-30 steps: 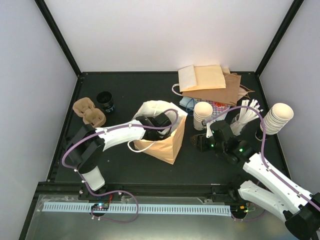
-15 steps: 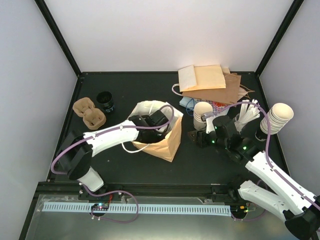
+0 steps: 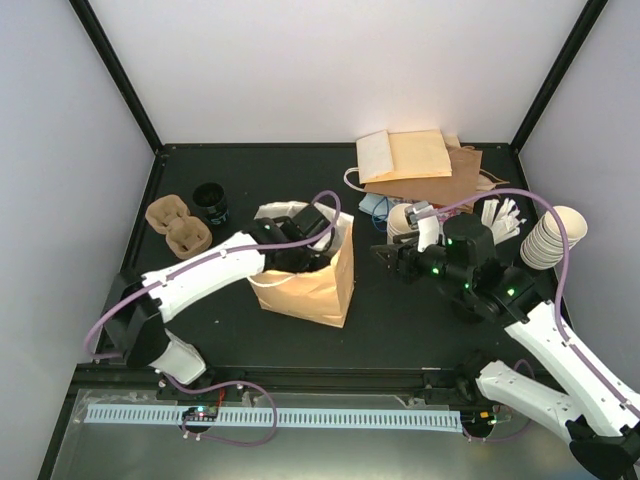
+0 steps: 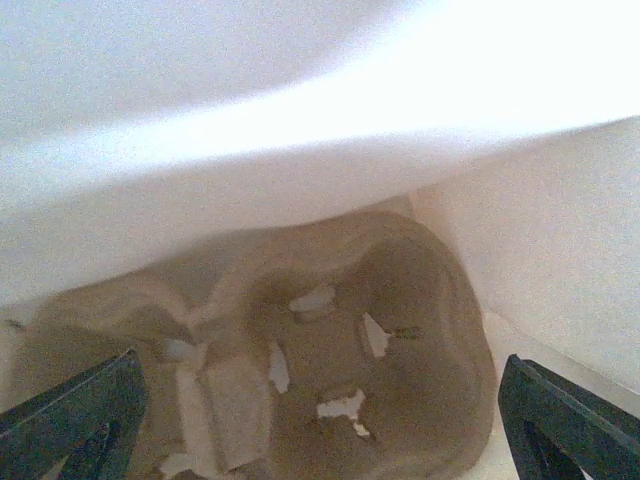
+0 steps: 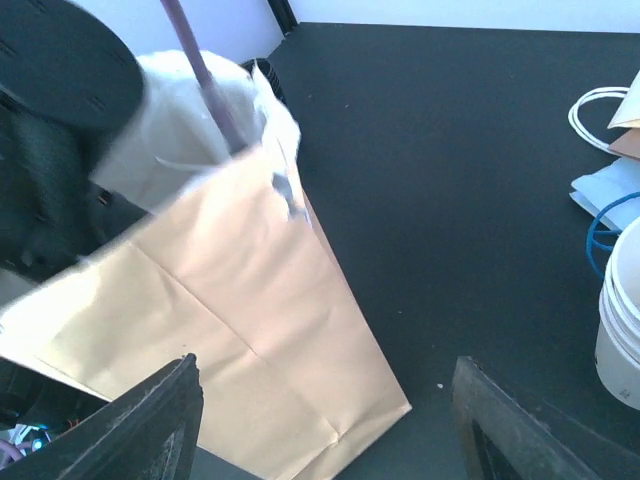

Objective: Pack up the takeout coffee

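A brown paper bag (image 3: 305,285) (image 5: 250,340) stands near the middle of the table, its mouth lined in white. My left gripper (image 3: 293,246) (image 4: 320,362) reaches down into that mouth and is open. Below it, a brown pulp tray (image 4: 400,300) lies on the bag's floor, touching neither finger. My right gripper (image 3: 392,262) (image 5: 325,365) hovers just right of the bag, open and empty. A small black-topped round thing (image 3: 212,203) stands at the back left. Whether it is the takeout coffee I cannot tell.
Brown pulp trays (image 3: 180,225) lie at the back left. One stack of lidless cream cups (image 3: 402,222) (image 5: 622,330) stands behind my right gripper, another (image 3: 556,236) at the far right. Flat paper bags (image 3: 420,165) are piled at the back, white sticks (image 3: 500,214) beside them.
My left gripper's jaws have opened wide inside the bag. The bag now stands more upright and a little further left. My right arm has mainly risen, its gripper staying just right of the bag.
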Controlling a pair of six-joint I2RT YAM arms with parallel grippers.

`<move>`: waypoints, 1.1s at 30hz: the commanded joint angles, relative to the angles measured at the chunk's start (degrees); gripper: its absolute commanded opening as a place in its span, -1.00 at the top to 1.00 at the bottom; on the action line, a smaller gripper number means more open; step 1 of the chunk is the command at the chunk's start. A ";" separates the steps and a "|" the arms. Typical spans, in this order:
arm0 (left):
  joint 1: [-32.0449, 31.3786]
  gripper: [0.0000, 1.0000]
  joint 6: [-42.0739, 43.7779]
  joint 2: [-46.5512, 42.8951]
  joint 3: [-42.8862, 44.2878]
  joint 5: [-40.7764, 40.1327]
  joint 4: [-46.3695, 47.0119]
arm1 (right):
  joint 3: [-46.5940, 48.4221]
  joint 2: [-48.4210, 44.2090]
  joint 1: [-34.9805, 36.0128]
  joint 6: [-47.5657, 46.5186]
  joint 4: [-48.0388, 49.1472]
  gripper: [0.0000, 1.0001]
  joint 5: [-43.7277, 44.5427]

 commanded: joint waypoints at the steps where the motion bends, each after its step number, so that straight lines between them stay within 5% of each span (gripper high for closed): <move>1: 0.35 -0.98 -0.56 -4.03 8.30 -3.84 -5.96 | 0.42 0.45 -0.10 -1.43 -0.67 -0.42 -1.21; 23: -0.43 -0.96 -2.45 -2.44 8.53 -9.88 -6.81 | 2.44 3.17 0.54 -0.98 4.21 -0.44 -9.16; 33: -1.40 -0.96 -4.22 -1.55 4.93 -10.90 -2.82 | 10.45 13.19 8.05 2.59 7.45 -0.48 -4.67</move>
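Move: The left hand is already down inside the paper bag with its fingers wide open; the cup tray lies at the bag's bottom about 11 cm below it, its middle some 2 cm ahead and 2 cm left. The black cup stands roughly 20 cm ahead of that hand and 23 cm left. For the right hand the bag's right rim is about 9 cm left, 3 cm ahead and 4 cm lower; the paper cup stack is some 10 cm ahead and 6 cm right. Heading for the bag's right rim, the right hand first hangs nearly still, then speeds up leftwards about 6 cm and rises some 3 cm, turning roughly 10 degrees counter-clockwise, fingers staying open; whether it touches the paper can't be seen. The left hand, still inside the bag, draws up about 9 cm off the tray, then sinks some 6 cm back down, fingers kept wide open and ending slightly forward and left. ##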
